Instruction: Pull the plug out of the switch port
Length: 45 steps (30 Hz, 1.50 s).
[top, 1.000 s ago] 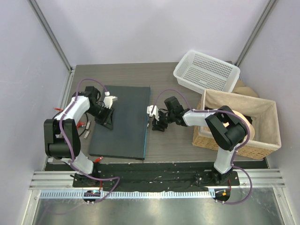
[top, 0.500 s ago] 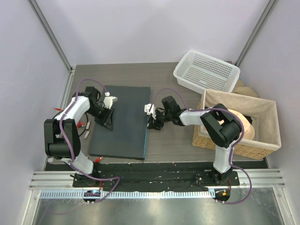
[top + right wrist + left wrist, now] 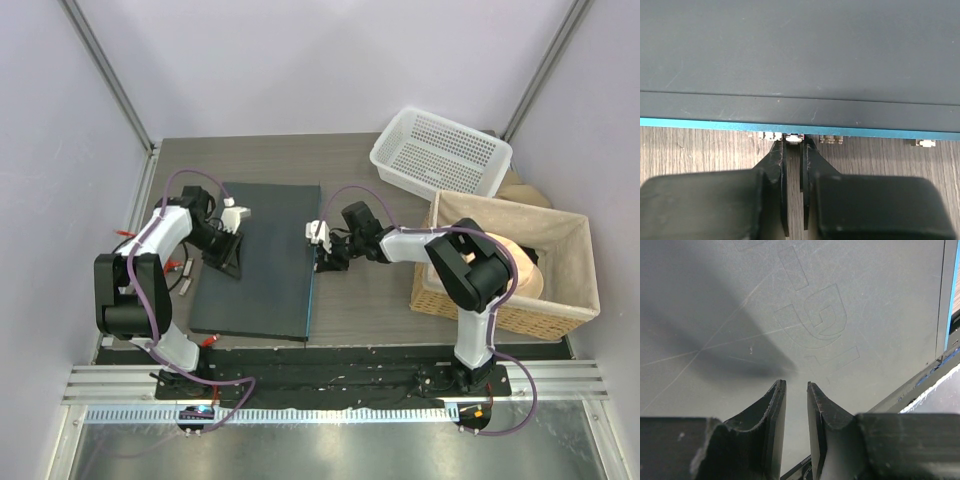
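Note:
The switch [image 3: 265, 260] is a flat dark slate box lying on the table, its bluish front edge [image 3: 715, 123] facing right. A small white plug [image 3: 793, 138] sticks out of that edge. My right gripper [image 3: 793, 145] is shut on the plug, one fingertip on each side; in the top view it [image 3: 322, 262] sits right at the edge. My left gripper [image 3: 795, 385] stands on the switch's top [image 3: 840, 290] near its left side [image 3: 225, 262]. Its fingers are a narrow gap apart with nothing between them.
Other small connectors [image 3: 831, 140] sit along the same edge on both sides of the plug. A white perforated basket [image 3: 440, 152] stands at the back right. A cloth-lined wicker basket [image 3: 560, 232] stands to the right of my right arm.
My right gripper has moved left up to the switch's edge and shut its fingers on the plug. The left arm has not moved.

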Each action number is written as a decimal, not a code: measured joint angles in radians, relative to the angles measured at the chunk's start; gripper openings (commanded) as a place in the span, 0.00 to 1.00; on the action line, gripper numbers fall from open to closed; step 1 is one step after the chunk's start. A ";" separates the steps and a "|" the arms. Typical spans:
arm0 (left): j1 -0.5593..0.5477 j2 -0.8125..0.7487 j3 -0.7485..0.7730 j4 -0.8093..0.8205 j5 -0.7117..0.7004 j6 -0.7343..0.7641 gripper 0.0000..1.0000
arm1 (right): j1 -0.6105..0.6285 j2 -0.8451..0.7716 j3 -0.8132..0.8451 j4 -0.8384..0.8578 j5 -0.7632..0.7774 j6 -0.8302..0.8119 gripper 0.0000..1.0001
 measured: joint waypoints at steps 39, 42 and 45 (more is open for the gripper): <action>0.000 -0.061 -0.006 0.042 0.095 -0.010 0.29 | -0.135 -0.304 -0.145 -0.404 0.146 -0.279 0.59; 0.000 -0.068 -0.006 0.041 0.095 -0.010 0.29 | -0.121 -0.255 -0.123 -0.405 0.149 -0.277 0.59; 0.000 -0.078 -0.006 0.041 0.095 -0.010 0.28 | -0.104 -0.216 -0.096 -0.409 0.153 -0.277 0.54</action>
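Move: The plug on the switch's right-hand edge sits right at the right hand's nearly shut fingertips, about 1 cm to their left and level with them. Similar small connectors stand along the same edge about 2 cm nearer the base, 2 cm farther out and some 8 cm farther out. The switch's middle lies about 14 cm to the hand's left. From the left hand, the plug is roughly 19 cm right, 1 cm ahead and 5 cm below. The plug, already pinched in the right fingers, is pulled to the robot's right for about 12 cm while the fingertips tip some 15 degrees steeper downward and the hand drifts a little back. The fingers then open wide around the plug; the right hand rises about 1.5 cm, then eases left and sinks again beside the edge. The left hand rises a couple of centimetres above the switch, shifting slightly right. ##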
